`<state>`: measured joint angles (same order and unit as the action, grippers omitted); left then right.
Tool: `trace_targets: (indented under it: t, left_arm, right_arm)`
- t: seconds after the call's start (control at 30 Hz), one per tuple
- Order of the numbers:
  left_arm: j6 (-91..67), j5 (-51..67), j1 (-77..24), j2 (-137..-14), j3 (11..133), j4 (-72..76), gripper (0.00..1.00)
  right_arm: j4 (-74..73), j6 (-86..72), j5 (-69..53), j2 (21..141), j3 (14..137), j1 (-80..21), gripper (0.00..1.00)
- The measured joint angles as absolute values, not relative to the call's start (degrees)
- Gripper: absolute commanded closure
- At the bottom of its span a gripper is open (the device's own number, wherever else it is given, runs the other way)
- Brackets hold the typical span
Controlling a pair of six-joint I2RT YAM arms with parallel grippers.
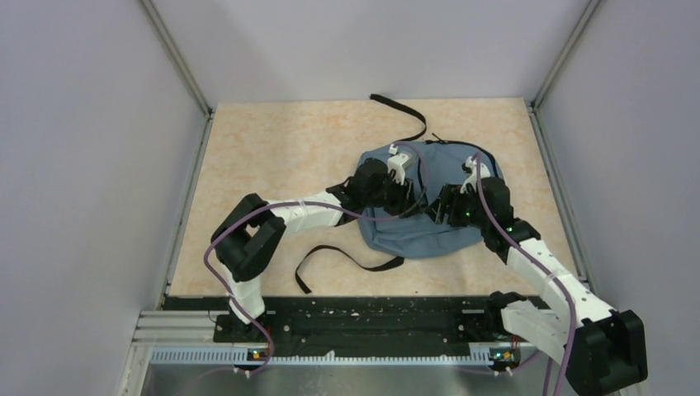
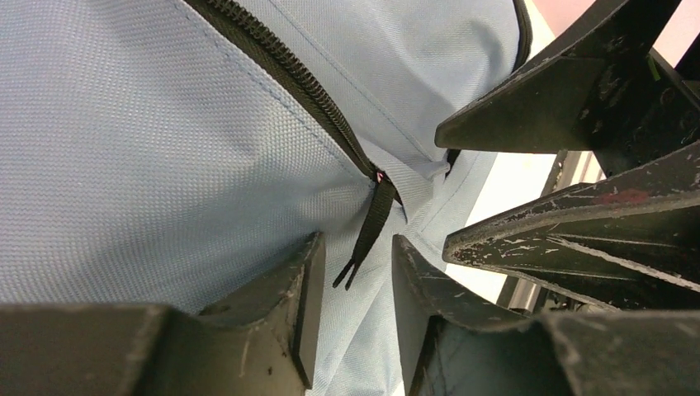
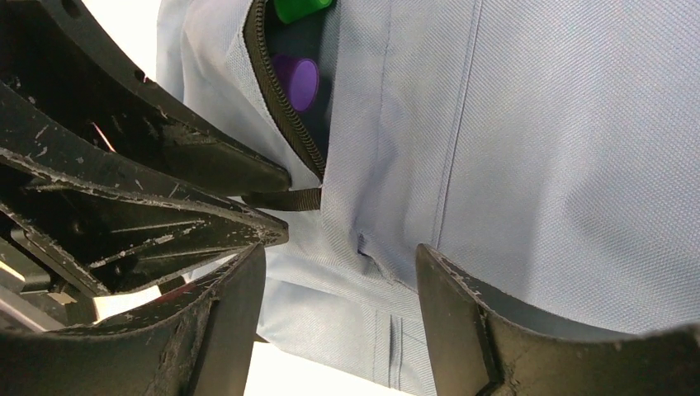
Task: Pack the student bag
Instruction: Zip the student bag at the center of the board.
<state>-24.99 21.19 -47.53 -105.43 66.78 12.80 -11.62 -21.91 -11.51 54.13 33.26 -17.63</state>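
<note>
The student bag (image 1: 429,227) lies flat mid-table, blue-grey, with both arms reaching onto it. In the left wrist view its black zip (image 2: 281,74) runs diagonally down to a black pull strap (image 2: 371,227). The strap's end hangs between the tips of my left gripper (image 2: 357,247), whose jaws stand narrowly apart and do not touch it. My right gripper (image 3: 340,252) is open wide over the bag's fabric near its edge. In the right wrist view the zip is partly open, showing a purple cap (image 3: 297,81) and a green item (image 3: 301,8) inside. The two grippers sit close together, tip to tip (image 1: 425,202).
Long black straps trail from the bag, one toward the back of the table (image 1: 404,107) and one looping toward the near edge (image 1: 338,260). Grey walls enclose the table (image 1: 272,165) on the left, right and far sides. A black rail (image 1: 363,318) runs along the front.
</note>
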Motion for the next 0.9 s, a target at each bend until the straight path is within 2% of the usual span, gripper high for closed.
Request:
trace_targets:
  t: [0.07, 0.13, 0.17, 0.37, 0.43, 0.47, 0.5, 0.57, 0.6, 0.9]
  left_arm:
    - [-25.02, 21.17, -47.53, -105.56, 66.78, 12.78, 0.74]
    - [-25.19, 21.19, -47.53, -105.56, 66.78, 12.82, 0.97]
    - [-25.26, 21.21, -47.53, -105.56, 66.78, 12.86, 1.00]
    - [-25.36, 21.61, -47.53, -105.56, 67.05, 12.84, 1.00]
    - [-25.39, 21.61, -47.53, -105.56, 67.13, 12.84, 1.00]
    - [-25.36, 21.61, -47.53, -105.56, 67.20, 12.82, 1.00]
    - [-25.36, 21.61, -47.53, -105.56, 67.24, 12.84, 1.00]
    - [-25.36, 21.61, -47.53, -105.56, 67.35, 12.84, 1.00]
    - [-25.36, 21.61, -47.53, -105.56, 67.42, 12.86, 1.00]
    - [-24.29, 19.49, -47.29, -105.51, 71.11, 12.16, 1.00]
  right_arm:
    - [-11.55, -21.54, -11.09, 54.52, 33.26, -17.91, 0.35]
    - [-11.53, -21.04, -10.52, 55.00, 33.26, -18.44, 0.36]
    - [-11.53, -20.73, -10.09, 55.31, 33.26, -18.81, 0.36]
    - [-11.55, -19.18, -5.58, 57.23, 33.26, -22.31, 0.36]
    - [-11.42, -18.92, -3.97, 58.19, 33.30, -23.16, 0.39]
    - [-11.42, -18.79, -2.94, 58.78, 33.41, -23.53, 0.44]
    - [-11.18, -18.55, -2.02, 59.53, 33.54, -23.99, 0.57]
    - [-11.05, -17.76, 0.78, 61.43, 34.13, -25.06, 0.90]
    - [-11.16, -17.58, 2.17, 62.33, 34.54, -25.41, 1.00]
    - [-10.87, -17.72, 6.22, 63.68, 35.70, -28.40, 1.00]
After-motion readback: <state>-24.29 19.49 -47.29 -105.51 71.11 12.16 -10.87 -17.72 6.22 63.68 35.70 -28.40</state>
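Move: The zipper pull hangs between the left hand's half-open fingers, about 1 cm right. The bag fabric by the zip's near end lies 4 cm below the right hand and 1 cm ahead; the pull is about 2 cm ahead of that hand, 3 cm left and 2 cm below, and the purple cap in the zip gap some 6 cm ahead, 3 cm left and 4 cm below. Right sinks some 4 cm and pinches bag fabric; left pinches the pull, then draws it up and forward. ##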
